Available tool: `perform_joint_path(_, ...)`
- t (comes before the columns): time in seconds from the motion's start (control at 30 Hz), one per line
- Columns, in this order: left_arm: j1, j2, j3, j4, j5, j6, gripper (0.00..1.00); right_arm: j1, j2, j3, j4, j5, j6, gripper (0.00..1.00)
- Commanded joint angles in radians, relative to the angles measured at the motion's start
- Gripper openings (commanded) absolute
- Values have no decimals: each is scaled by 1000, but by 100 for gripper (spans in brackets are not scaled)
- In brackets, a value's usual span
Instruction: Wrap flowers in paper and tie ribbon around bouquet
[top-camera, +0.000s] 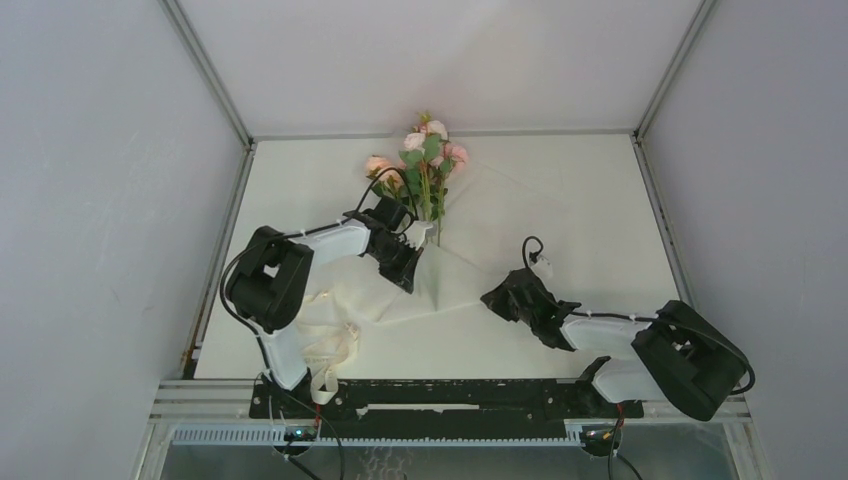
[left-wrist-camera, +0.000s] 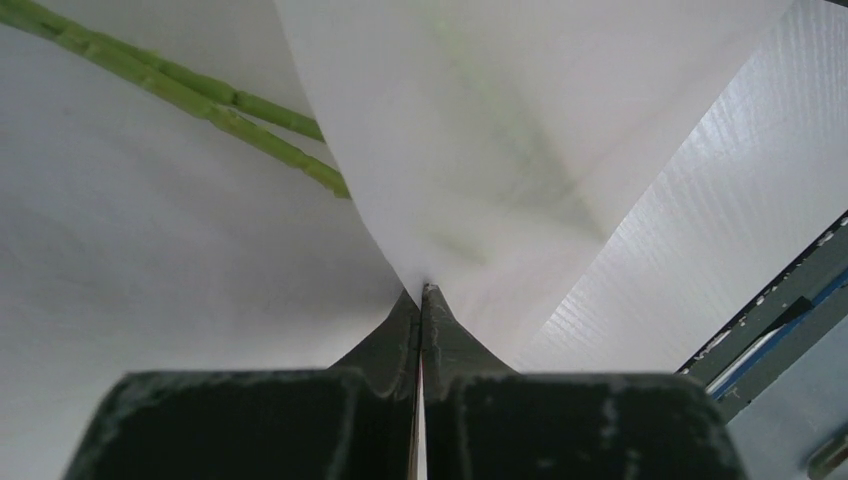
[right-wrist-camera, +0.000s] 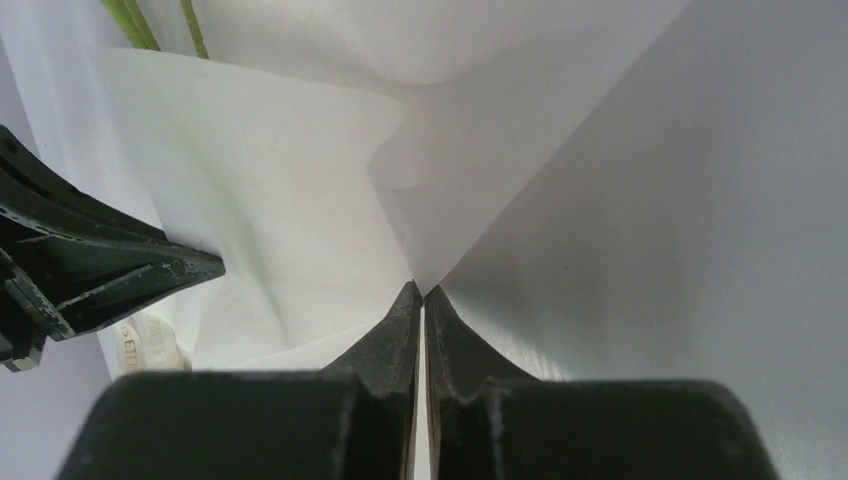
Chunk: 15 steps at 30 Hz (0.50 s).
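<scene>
The flowers (top-camera: 428, 148), pale pink blooms on green stems, lie at the table's far middle as a loose bouquet, their stems (left-wrist-camera: 200, 95) running under the off-white paper (top-camera: 450, 290). My left gripper (top-camera: 410, 272) is shut on a lifted fold of the paper (left-wrist-camera: 480, 130) just beside the stems. My right gripper (top-camera: 492, 298) is shut on a corner of the paper (right-wrist-camera: 300, 190), to the right of the left one. The left gripper's fingers (right-wrist-camera: 120, 270) show in the right wrist view. The cream ribbon (top-camera: 335, 350) lies curled near the left arm's base, and a bit of the ribbon (right-wrist-camera: 150, 345) shows below those fingers.
The white table (top-camera: 600, 280) is walled by grey panels, with metal rails (top-camera: 228, 230) along its left, back and right edges. A dark rail (top-camera: 450, 395) carrying the arm bases runs along the near edge.
</scene>
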Motion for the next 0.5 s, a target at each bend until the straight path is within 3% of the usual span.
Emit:
perform_joint_path(0.0,6,19,-4,0,-31,-9,0,-9,-57,-12,-61,72,-18,15)
perform_joint_path(0.1,4,23,-3,0,-20,-10,0,-9,-47,1,-65,86,-12,37)
perform_joint_path(0.3,5,16,-4,-3,-13,-10,0,-10,16,30,-51,95,7,55)
perform_joint_path(0.4,4,16,-4,-2,0,-10,0,-12,46,52,-33,96,2,57)
perform_joint_path(0.47,3,18,-3,-2,2,-11,0,-13,67,68,-44,103,0,48)
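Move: The corner of the folded paper is right at my right fingertips, no more than about 1 cm below them. From that hand, the stems showing above the fold are about 12 cm ahead and 9 cm to the left, and the blossoms some 27 cm ahead and 11 cm left. From my left hand, its shut tips down on the flap, the corner is roughly 14 cm to the right, 2 cm back and 2 cm lower. I spread the nearly shut fingers of my right hand to about half open, letting the paper's corner out from between their tips. I ease up about 1 cm and slightly right, then slide some 2 cm forward over the corner, fingers still open. My left hand stays put, shut fingertips keeping the flap down over the stems. ##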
